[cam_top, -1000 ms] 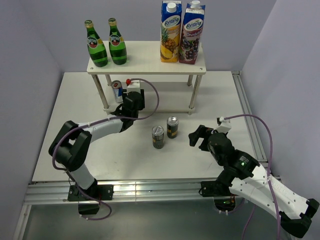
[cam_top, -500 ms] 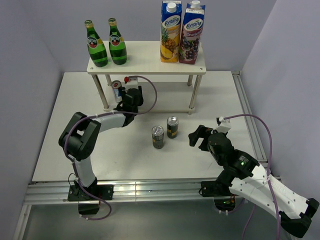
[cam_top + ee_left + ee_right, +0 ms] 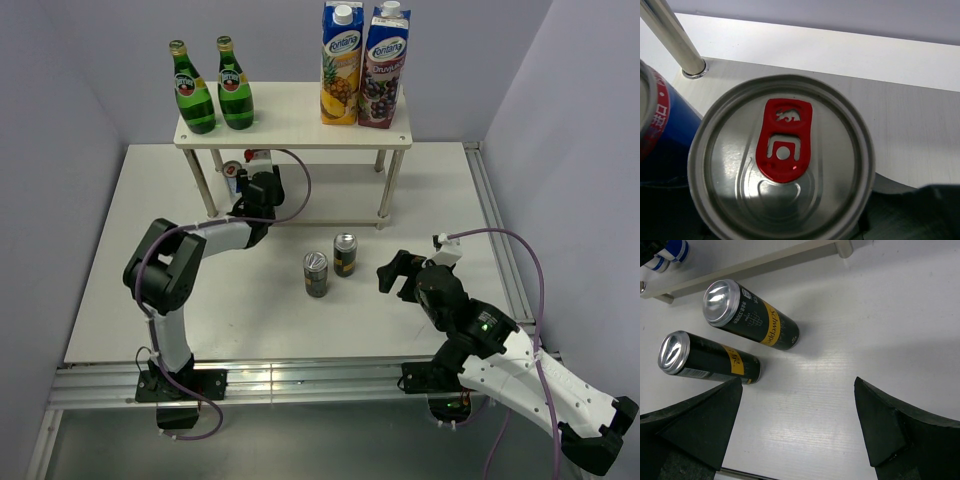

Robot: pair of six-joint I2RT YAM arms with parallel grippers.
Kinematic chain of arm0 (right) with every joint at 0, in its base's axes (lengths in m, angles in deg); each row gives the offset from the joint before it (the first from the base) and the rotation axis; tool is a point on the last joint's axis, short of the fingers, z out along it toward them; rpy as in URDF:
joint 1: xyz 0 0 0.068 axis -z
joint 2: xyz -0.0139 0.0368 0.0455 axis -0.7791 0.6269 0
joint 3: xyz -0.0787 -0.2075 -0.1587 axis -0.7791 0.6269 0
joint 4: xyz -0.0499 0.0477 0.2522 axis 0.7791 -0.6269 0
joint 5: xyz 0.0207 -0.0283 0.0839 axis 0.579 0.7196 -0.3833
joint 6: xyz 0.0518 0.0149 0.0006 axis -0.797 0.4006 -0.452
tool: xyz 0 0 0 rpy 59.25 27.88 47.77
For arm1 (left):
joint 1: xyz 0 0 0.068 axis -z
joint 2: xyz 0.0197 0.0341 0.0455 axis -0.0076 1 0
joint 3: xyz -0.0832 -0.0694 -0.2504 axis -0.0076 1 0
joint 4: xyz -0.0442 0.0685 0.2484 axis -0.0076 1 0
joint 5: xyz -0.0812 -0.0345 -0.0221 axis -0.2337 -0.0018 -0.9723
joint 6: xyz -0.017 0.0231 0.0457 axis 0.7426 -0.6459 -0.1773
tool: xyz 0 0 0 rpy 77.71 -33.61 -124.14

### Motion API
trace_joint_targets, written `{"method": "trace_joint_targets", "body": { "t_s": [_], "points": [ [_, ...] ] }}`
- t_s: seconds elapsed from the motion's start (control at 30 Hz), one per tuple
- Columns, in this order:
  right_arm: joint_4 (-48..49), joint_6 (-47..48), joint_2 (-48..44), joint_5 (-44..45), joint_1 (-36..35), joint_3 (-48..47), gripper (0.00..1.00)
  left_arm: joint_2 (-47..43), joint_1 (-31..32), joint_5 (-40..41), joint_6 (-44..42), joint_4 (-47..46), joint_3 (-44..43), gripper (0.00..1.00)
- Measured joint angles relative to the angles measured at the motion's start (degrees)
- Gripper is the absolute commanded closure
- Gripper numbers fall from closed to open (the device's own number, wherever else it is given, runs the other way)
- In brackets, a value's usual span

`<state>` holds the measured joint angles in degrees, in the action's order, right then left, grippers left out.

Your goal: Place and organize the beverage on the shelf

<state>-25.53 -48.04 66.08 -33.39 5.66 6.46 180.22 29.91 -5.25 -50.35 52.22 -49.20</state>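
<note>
Two green bottles (image 3: 193,90) (image 3: 235,86) stand on the left of the shelf's top board (image 3: 290,115). My left gripper (image 3: 258,172) reaches under that board and is shut on a blue-silver can (image 3: 252,158). In the left wrist view this can's silver top with a red tab (image 3: 782,160) fills the frame over the lower board (image 3: 910,130). A second blue-silver can (image 3: 655,130) stands right beside it on the left. Two dark slim cans (image 3: 316,273) (image 3: 345,254) stand on the table in front of the shelf. My right gripper (image 3: 398,272) is open and empty, to their right.
Two juice cartons (image 3: 341,65) (image 3: 385,68) stand on the right of the top board. A thin metal shelf leg (image 3: 675,42) rises just behind the two blue-silver cans. The table's right rail (image 3: 500,240) runs beside my right arm.
My left gripper has pushed farther in under the shelf's top board with the can, toward the back left and the other blue-silver can. The right arm has not moved.
</note>
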Motion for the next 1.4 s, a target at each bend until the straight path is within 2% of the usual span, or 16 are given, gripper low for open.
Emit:
{"method": "trace_joint_targets", "body": {
  "t_s": [0.07,0.2,0.3,0.53,0.7,0.97,1.17,1.4],
  "points": [
    [-0.02,0.0,0.0,0.0,0.0,0.0,0.0,0.44,-0.04,0.11,0.0,0.02,-0.46,0.75],
    [-0.02,0.0,0.0,-0.02,0.0,0.0,0.0,0.85,-0.04,0.35,0.02,-0.02,-0.96,0.34],
    [0.0,0.0,0.0,-0.04,0.0,0.0,0.0,0.85,-0.04,0.35,0.07,-0.46,-0.96,0.22],
    [-0.02,0.0,0.0,-0.17,0.0,0.0,0.0,0.85,-0.09,0.22,0.11,-1.22,-0.96,0.16],
    [0.0,0.0,-0.02,-0.2,0.0,0.0,0.0,0.35,-0.07,-0.22,0.59,-1.2,0.2,0.01],
    [-0.02,0.0,-0.07,-0.17,0.0,0.0,0.0,-5.22,3.28,0.28,1.64,0.66,6.19,0.01],
    [0.0,0.0,-0.13,-0.2,0.0,0.0,0.0,-10.29,8.11,0.39,2.01,2.54,7.23,0.01],
    [0.0,0.0,-0.13,-0.2,0.0,0.0,0.0,-16.2,10.58,1.6,3.52,5.66,10.34,0.01]
  ]
}}
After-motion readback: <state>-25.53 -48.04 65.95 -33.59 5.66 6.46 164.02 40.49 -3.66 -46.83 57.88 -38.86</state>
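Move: The red-topped Red Bull can I'm placing is between my left fingers, its middle about 1 cm below the hand point, over its spot on the lower shelf board. The first Red Bull can stands roughly 7 cm to its left and about level with it. The nearer Schweppes can is some 24 cm back and 16 cm right of my left hand, the other 19 cm back and 24 cm right. From my right hand the held can lies about 28 cm ahead and 40 cm left. With my left hand nearly still, I spread the fingers from around the Red Bull can to fully open and let go of it. Then I draw straight back off it, dipping slightly, and swing right and up out of the shelf towards the Schweppes cans, ending about 9 cm back, 5 cm right and 4 cm higher, the fingers turning slightly clockwise. ##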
